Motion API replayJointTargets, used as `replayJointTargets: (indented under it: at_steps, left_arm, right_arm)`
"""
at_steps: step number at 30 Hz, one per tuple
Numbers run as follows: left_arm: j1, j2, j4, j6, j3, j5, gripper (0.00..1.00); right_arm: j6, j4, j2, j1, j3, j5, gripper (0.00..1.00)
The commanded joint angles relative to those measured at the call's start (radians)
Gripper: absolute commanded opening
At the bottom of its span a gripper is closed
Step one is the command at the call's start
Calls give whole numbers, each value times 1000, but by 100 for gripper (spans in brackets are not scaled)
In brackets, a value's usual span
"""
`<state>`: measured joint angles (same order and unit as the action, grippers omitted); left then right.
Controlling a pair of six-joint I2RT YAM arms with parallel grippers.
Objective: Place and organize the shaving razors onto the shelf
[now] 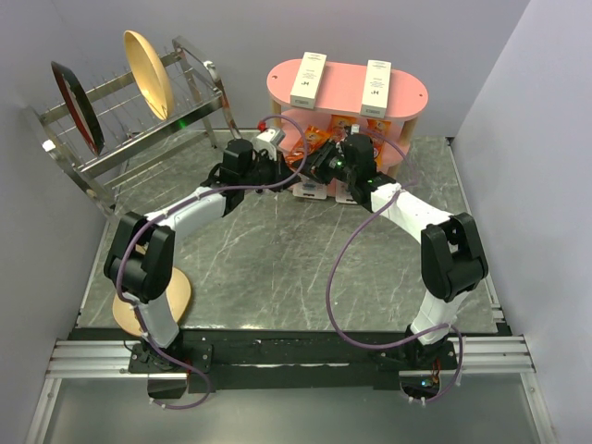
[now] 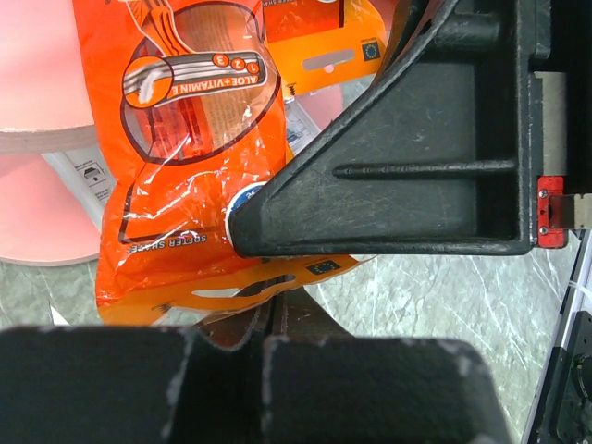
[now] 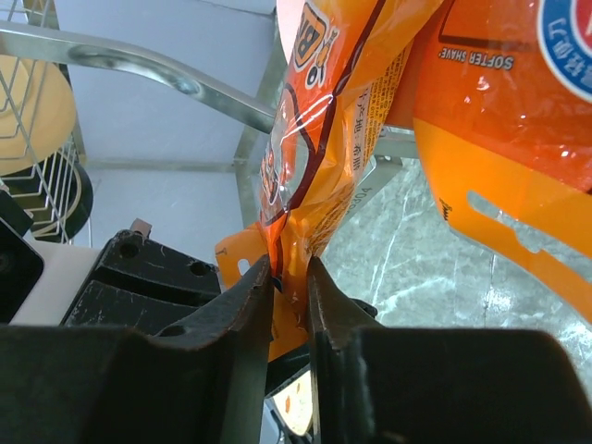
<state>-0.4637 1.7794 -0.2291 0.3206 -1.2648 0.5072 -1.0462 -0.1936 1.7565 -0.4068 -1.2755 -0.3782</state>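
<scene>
Two orange foil razor packs printed "softer shave" hang in front of the pink shelf (image 1: 347, 85). My right gripper (image 3: 289, 277) is shut on the lower end of one pack (image 3: 324, 120). The other pack (image 3: 499, 111) hangs just to its right. In the left wrist view my left gripper (image 2: 273, 310) is shut, and the hang tab of an orange pack (image 2: 185, 139) lies across its tips; whether it is pinched does not show. Both grippers meet at the shelf's lower tiers (image 1: 310, 159). Two flat white card packs (image 1: 310, 190) lie on the shelf's bottom tier below them.
Two white oblong boxes (image 1: 308, 79) stand on the shelf's top board. A wire dish rack (image 1: 129, 120) with a yellow plate (image 1: 148, 74) and a dark plate (image 1: 76, 106) fills the back left. A wooden disc (image 1: 176, 296) lies by the left arm's base.
</scene>
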Motion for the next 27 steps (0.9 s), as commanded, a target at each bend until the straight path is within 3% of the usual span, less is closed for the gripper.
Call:
replayJointTargets:
  at_steps: [1, 19, 21, 23, 27]
  left_arm:
    - [-6, -34, -36, 11, -24, 1, 1]
    - [-10, -83, -33, -3, 35, -13, 1]
    - [-12, -81, -32, -8, 30, -13, 1]
    - [-13, -74, -32, -14, 24, -21, 1]
    - [-16, -52, -27, -37, -1, -30, 1]
  right_arm:
    - [11, -30, -3, 5, -41, 12, 23]
    - [11, -109, 58, -32, -74, -61, 26]
    - [11, -110, 57, -30, -74, -60, 30]
    - [18, -92, 51, -30, -76, -47, 44]
    - [11, -109, 18, -20, -56, -54, 57]
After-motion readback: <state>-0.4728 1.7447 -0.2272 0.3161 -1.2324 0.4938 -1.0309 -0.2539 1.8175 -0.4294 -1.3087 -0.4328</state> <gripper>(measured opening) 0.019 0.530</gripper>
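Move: The orange razor bag's pinched end is already in the right fingers, and its middle lies about 4 cm ahead, level sideways and 3 cm above that hand. A second orange bag stands on the middle shelf roughly 8 cm ahead and 8 cm right of that hand, a third about 6 cm ahead and 17 cm right. From the left hand, close by on the left, the held bag's middle is some 5 cm ahead, 4 cm right and 4 cm up. The right hand shifts some 2 cm left towards the left gripper, then opens off the bag's pinched end. ##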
